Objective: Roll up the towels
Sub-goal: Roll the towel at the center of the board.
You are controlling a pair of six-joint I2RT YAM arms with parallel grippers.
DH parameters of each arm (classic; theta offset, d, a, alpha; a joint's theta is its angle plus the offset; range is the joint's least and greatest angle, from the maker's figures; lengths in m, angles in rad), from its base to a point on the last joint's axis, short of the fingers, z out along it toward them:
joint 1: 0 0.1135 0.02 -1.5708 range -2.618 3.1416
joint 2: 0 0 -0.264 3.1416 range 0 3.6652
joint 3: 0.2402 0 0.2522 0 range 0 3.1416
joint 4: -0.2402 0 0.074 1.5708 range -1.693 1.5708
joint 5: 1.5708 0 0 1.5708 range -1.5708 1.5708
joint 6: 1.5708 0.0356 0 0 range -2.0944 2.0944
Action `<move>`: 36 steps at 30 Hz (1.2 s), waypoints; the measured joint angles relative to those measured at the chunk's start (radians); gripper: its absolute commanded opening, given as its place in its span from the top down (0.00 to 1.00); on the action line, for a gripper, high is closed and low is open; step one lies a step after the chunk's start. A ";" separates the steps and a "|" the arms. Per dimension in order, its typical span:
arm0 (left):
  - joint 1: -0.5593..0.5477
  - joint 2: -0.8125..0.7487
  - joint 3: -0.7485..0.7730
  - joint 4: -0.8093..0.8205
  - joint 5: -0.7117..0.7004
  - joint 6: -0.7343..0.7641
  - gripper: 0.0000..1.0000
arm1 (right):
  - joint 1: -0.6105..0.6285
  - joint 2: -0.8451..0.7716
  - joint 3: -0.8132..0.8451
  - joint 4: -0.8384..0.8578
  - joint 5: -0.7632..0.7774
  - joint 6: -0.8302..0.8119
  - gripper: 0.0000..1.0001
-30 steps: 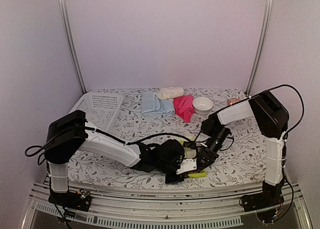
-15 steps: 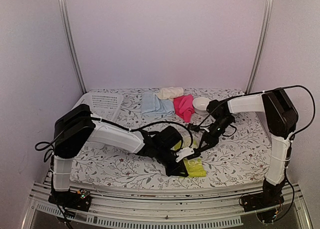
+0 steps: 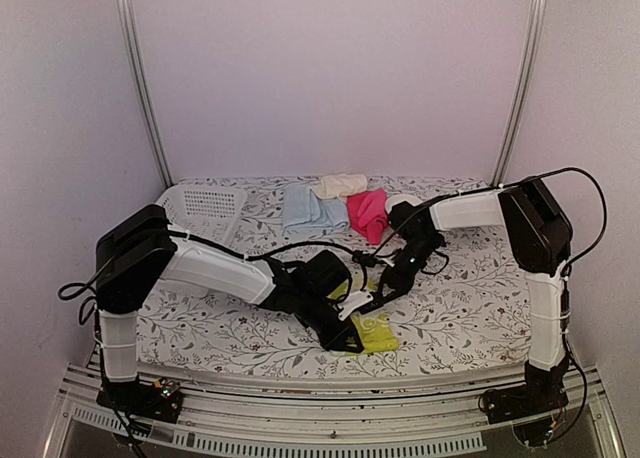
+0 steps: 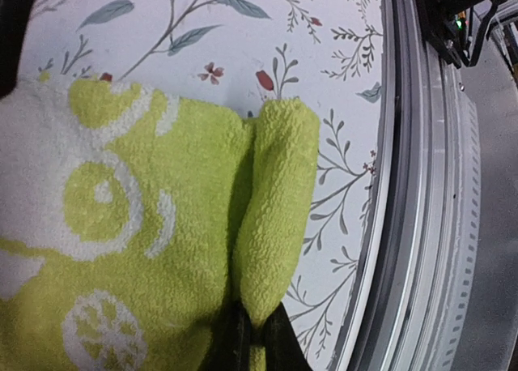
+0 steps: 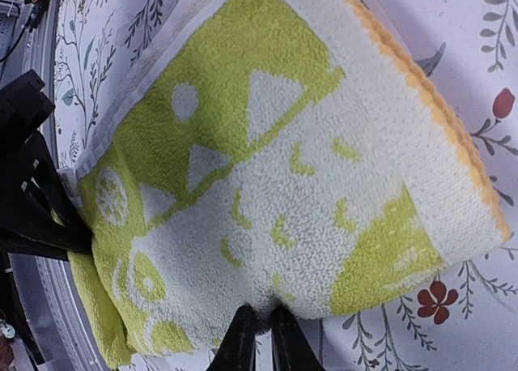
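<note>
The yellow-green towel (image 3: pixel 377 332) with white pattern lies near the table's front edge, partly under both grippers. My left gripper (image 3: pixel 350 316) is shut on a raised fold of the yellow-green towel (image 4: pixel 162 225), the fingertips (image 4: pixel 257 337) pinching it near the front rail. In the right wrist view my right gripper (image 5: pixel 261 326) is slightly open at the near edge of the same towel (image 5: pixel 283 168); from above, the right gripper (image 3: pixel 380 296) sits at the towel's back side. At the back lie the hot pink towel (image 3: pixel 368 214), the light blue towel (image 3: pixel 305 209) and the cream towel (image 3: pixel 340 185).
A white slotted basket (image 3: pixel 205 210) stands at the back left. A white bowl (image 3: pixel 398 201) shows partly behind the right arm. The metal front rail (image 4: pixel 437 185) runs close beside the towel. The floral table covering (image 3: pixel 470 308) spreads to the right.
The right gripper has shifted left and back. The right gripper has partly closed at the towel's edge. More of the yellow-green towel now shows on the table.
</note>
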 measured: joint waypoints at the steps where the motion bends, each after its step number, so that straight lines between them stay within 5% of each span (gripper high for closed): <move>1: 0.003 -0.008 -0.012 0.004 -0.002 -0.016 1.00 | -0.001 -0.006 -0.010 0.006 0.002 0.003 0.88; 9: 0.032 -0.026 -0.069 0.065 0.021 -0.132 1.00 | -0.049 -0.150 -0.114 0.024 0.030 0.004 0.82; 16: 0.069 -0.026 -0.104 0.129 0.087 -0.221 1.00 | -0.066 -0.519 -0.276 0.066 -0.037 -0.067 0.82; 21: 0.098 -0.026 -0.136 0.181 0.138 -0.292 1.00 | 0.032 -0.712 -0.455 0.150 0.000 -0.141 0.77; 28: 0.137 -0.009 -0.169 0.262 0.216 -0.406 1.00 | 0.265 -0.723 -0.584 0.290 0.183 -0.193 0.70; 36: 0.150 0.001 -0.175 0.287 0.246 -0.454 1.00 | 0.395 -0.628 -0.586 0.455 0.336 -0.224 0.67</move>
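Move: The right hand's nearly closed fingertips are at the right side edge of the yellow-green towel. The towel's rolled near edge has its right end about 11 cm back and 2 cm to the right, at nearly the same height. The towel's far hem is some 5 cm ahead and 5 cm left, and the pink towel about 24 cm ahead and 2 cm left. The left hand still pinches the roll, whose right end lies roughly 8 cm to its right. The right hand comes free of the towel's side edge, shifting a little right and then lifting steeply to about 12 cm, before arcing back some 12 cm and sinking about halfway down towards the right end of the rolled edge, swinging left at the last while its wrist turns strongly to aim forward and its fingers open part-way. Meanwhile the left hand keeps its pinch on the roll and eases it forward and left, about 3.5 cm in all, low at the table, tipping its wrist some 25 degrees and turning counter-clockwise. ##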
